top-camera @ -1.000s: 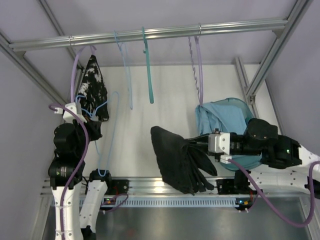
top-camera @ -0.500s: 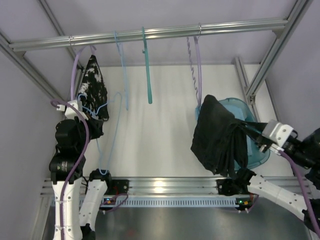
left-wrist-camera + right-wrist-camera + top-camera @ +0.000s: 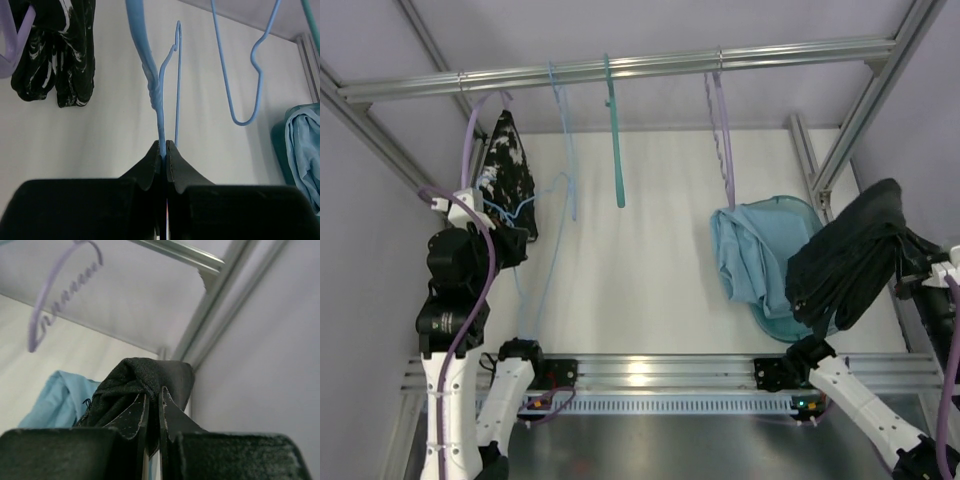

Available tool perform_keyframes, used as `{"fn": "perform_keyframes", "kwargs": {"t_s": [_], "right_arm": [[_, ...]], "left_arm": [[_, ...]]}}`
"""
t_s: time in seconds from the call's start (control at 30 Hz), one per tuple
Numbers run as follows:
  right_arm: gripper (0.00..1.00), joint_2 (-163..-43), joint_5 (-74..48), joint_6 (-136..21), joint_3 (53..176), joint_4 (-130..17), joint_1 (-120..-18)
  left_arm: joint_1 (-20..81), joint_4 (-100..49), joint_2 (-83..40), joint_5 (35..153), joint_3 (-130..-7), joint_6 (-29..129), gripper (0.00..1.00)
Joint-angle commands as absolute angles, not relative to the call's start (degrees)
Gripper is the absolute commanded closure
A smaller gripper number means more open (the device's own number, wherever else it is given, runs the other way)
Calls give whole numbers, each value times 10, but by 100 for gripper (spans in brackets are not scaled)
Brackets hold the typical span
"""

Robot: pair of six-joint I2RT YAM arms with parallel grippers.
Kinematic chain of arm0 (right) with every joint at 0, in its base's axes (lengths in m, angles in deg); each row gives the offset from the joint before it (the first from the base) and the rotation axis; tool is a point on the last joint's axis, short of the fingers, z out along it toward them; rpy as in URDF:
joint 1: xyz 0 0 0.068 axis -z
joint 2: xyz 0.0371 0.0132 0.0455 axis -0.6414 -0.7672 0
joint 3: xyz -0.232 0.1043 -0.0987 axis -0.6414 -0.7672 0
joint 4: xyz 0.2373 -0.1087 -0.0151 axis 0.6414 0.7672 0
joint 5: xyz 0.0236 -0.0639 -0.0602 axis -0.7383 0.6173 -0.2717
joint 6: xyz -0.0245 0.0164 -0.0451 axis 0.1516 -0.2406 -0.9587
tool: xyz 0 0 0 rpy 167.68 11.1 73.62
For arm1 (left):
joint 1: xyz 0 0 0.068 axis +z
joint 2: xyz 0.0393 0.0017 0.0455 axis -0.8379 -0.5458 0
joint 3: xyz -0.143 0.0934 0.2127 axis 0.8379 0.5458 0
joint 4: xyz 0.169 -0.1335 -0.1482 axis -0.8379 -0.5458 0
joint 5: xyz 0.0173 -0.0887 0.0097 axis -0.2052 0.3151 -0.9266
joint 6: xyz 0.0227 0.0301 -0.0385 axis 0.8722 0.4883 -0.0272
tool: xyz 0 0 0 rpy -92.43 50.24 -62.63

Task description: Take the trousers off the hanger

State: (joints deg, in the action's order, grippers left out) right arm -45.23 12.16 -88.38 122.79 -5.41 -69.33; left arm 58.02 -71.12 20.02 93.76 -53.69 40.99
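Observation:
The plain black trousers [image 3: 845, 268] hang bunched from my right gripper [image 3: 908, 272] at the far right, over the edge of the teal basin and well away from the hanger. In the right wrist view the gripper [image 3: 154, 398] is shut on a fold of the trousers [image 3: 145, 376]. The thin pale-blue hanger [image 3: 542, 262] is off the rail and bare, and hangs at the left. My left gripper [image 3: 508, 228] is shut on it. In the left wrist view the jaws [image 3: 163, 145] pinch the hanger wire [image 3: 159, 102].
On the rail [image 3: 650, 68] hang a lavender hanger with a black speckled garment [image 3: 506, 172], another pale-blue hanger [image 3: 568, 150], a teal hanger [image 3: 617, 140] and a lavender hanger [image 3: 723, 130]. A light-blue cloth [image 3: 752, 250] lies in a teal basin [image 3: 775, 325]. Frame posts stand at the right.
My right gripper has swung the trousers from the middle of the table to the far right, past the basin. My left gripper has risen slightly with the hanger.

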Motion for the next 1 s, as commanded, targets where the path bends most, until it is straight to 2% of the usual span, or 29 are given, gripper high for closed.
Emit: {"fn": "perform_keyframes", "kwargs": {"t_s": [0.0,0.13,0.27,0.43,0.6,0.73,0.77,0.83,0.87,0.9,0.93,0.97], "right_arm": [[100,-472,267,-864,1228,-99,-661],[100,-484,327,-869,1161,-93,-655],[100,-480,287,-865,1060,-133,-656],[100,-515,251,-859,927,-275,-655],[100,-621,200,-822,848,-382,-656],[98,-735,188,-769,847,-411,-655],[86,-749,189,-762,849,-421,-655],[73,-776,185,-750,856,-426,-654],[56,-781,179,-749,859,-431,-653],[48,-785,178,-748,867,-428,-653],[33,-787,173,-745,872,-424,-652],[27,-787,171,-743,884,-409,-652]], "left_arm": [[583,-665,200,942,-578,423,100],[583,-665,203,941,-588,430,100],[582,-666,206,935,-594,437,100],[582,-664,213,929,-607,450,100],[582,-665,207,925,-620,459,100],[583,-665,185,946,-630,471,100],[583,-665,179,951,-634,476,100],[583,-665,153,948,-650,489,100],[583,-666,144,944,-656,494,100],[583,-665,133,941,-670,502,100],[582,-664,114,939,-679,507,100],[583,-663,101,937,-697,516,100]]}}
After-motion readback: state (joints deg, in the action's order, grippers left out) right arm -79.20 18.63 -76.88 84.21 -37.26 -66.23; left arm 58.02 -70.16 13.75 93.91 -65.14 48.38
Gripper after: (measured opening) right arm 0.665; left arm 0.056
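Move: The trousers are already pinched in the right hand, high up; the teal basket they go to has its middle roughly 15 cm ahead, 5 cm left and 41 cm below. The blue cloth in it lies about 15 cm ahead and 11 cm left, and the purple hanger some 25 cm ahead and 24 cm left, a little lower. From the left hand, holding the empty blue hanger, the basket is about 54 cm right, 3 cm ahead and 26 cm below; the rail is some 18 cm ahead and 18 cm above, level sideways. The trousers are carried down some 27 cm and forward about 20 cm into the basket by the right hand, which first swings a few centimetres right, then comes back left as it descends; it tips down nearly 40 degrees, turns slightly clockwise, and opens wide at the end. The left hand keeps its grip on the blue hanger and raises it about 6 cm, tilting slightly up. ##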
